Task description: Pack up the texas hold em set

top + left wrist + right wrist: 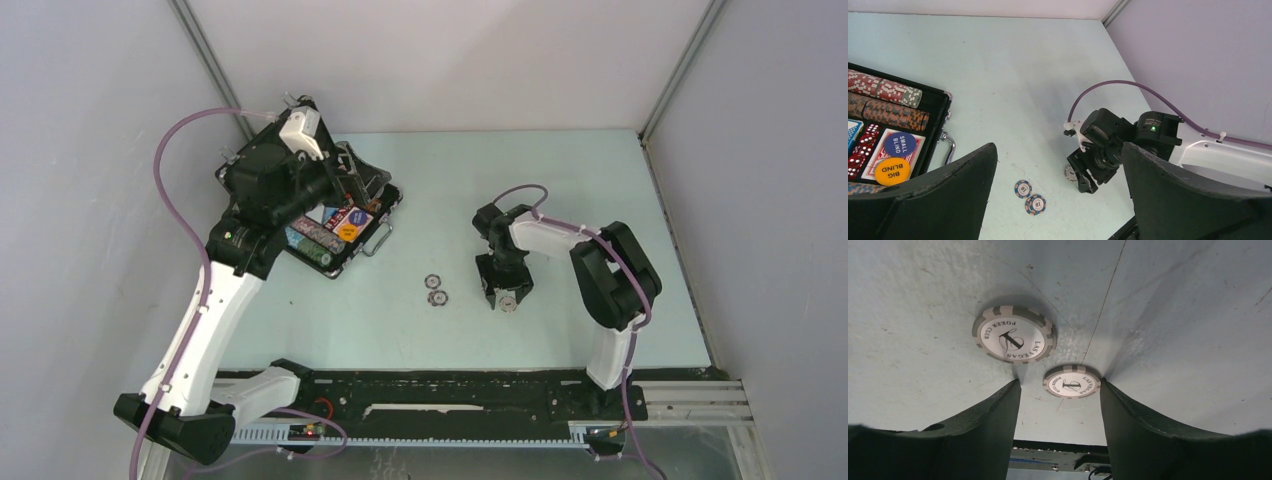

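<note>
The black case (392, 196) lies open at the back left. It holds rows of chips (895, 92), red dice (865, 142), a blue button (899, 144) and an orange one (892, 170). My left gripper (345, 185) hovers over the case, wide open and empty (1059, 146). Three blue "10" chips (1023, 188) (1035, 204) lie loose on the table (432, 281). My right gripper (505, 295) stands tips-down on the table, open. A grey "1" chip (1071, 382) lies between its fingertips against the right one. A second grey chip (1014, 335) lies just beyond.
The case's silver handle (378, 240) sticks out toward the loose chips. The table (560, 180) is pale green with grey walls around it. A black rail (450, 395) with the arm bases runs along the near edge.
</note>
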`<action>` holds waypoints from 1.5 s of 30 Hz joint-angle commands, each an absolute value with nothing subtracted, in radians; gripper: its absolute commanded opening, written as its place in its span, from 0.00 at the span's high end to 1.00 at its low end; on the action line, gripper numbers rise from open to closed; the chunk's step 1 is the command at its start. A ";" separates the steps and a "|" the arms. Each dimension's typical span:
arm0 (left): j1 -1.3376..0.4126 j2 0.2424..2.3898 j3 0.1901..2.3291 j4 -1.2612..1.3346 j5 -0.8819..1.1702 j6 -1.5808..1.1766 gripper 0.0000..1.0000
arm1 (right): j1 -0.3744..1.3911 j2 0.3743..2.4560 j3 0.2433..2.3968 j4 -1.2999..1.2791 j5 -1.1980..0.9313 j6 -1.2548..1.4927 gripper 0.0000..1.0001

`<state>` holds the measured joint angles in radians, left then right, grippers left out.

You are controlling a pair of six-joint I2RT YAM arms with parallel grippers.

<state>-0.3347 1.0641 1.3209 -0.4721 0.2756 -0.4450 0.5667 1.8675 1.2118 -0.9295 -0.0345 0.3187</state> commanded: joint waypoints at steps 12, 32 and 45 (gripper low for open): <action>-0.326 1.057 1.295 -0.430 0.296 -0.450 0.00 | 0.521 1.881 1.179 -0.874 -0.032 0.307 0.31; -0.320 1.060 1.290 -0.421 0.315 -0.461 0.00 | 0.556 1.806 1.260 -0.912 -0.021 0.328 0.73; -0.316 1.060 1.290 -0.417 0.319 -0.462 0.00 | 0.563 1.917 1.407 -0.938 -0.021 0.316 0.64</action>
<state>-0.3244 1.0660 1.3052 -0.4438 0.2966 -0.4526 0.5541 1.8835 1.3670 -0.9192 -0.0303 0.3191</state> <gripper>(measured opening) 0.996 0.469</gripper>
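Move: The lone grey chip lies between the right hand's open fingers, about 1 cm to the right and 1 cm below. The stacked grey chips stand some 4 cm ahead and 3 cm left of that hand. Two sets of blue chips lie roughly 16 cm left and 5 cm ahead, and 15 cm left and 1 cm ahead. From the left hand, the lone grey chip is about 30 cm right, 5 cm back and 37 cm below. The right fingers pinch the lone grey chip, then carry it about 5 cm forward, leftward and up towards the stack. ##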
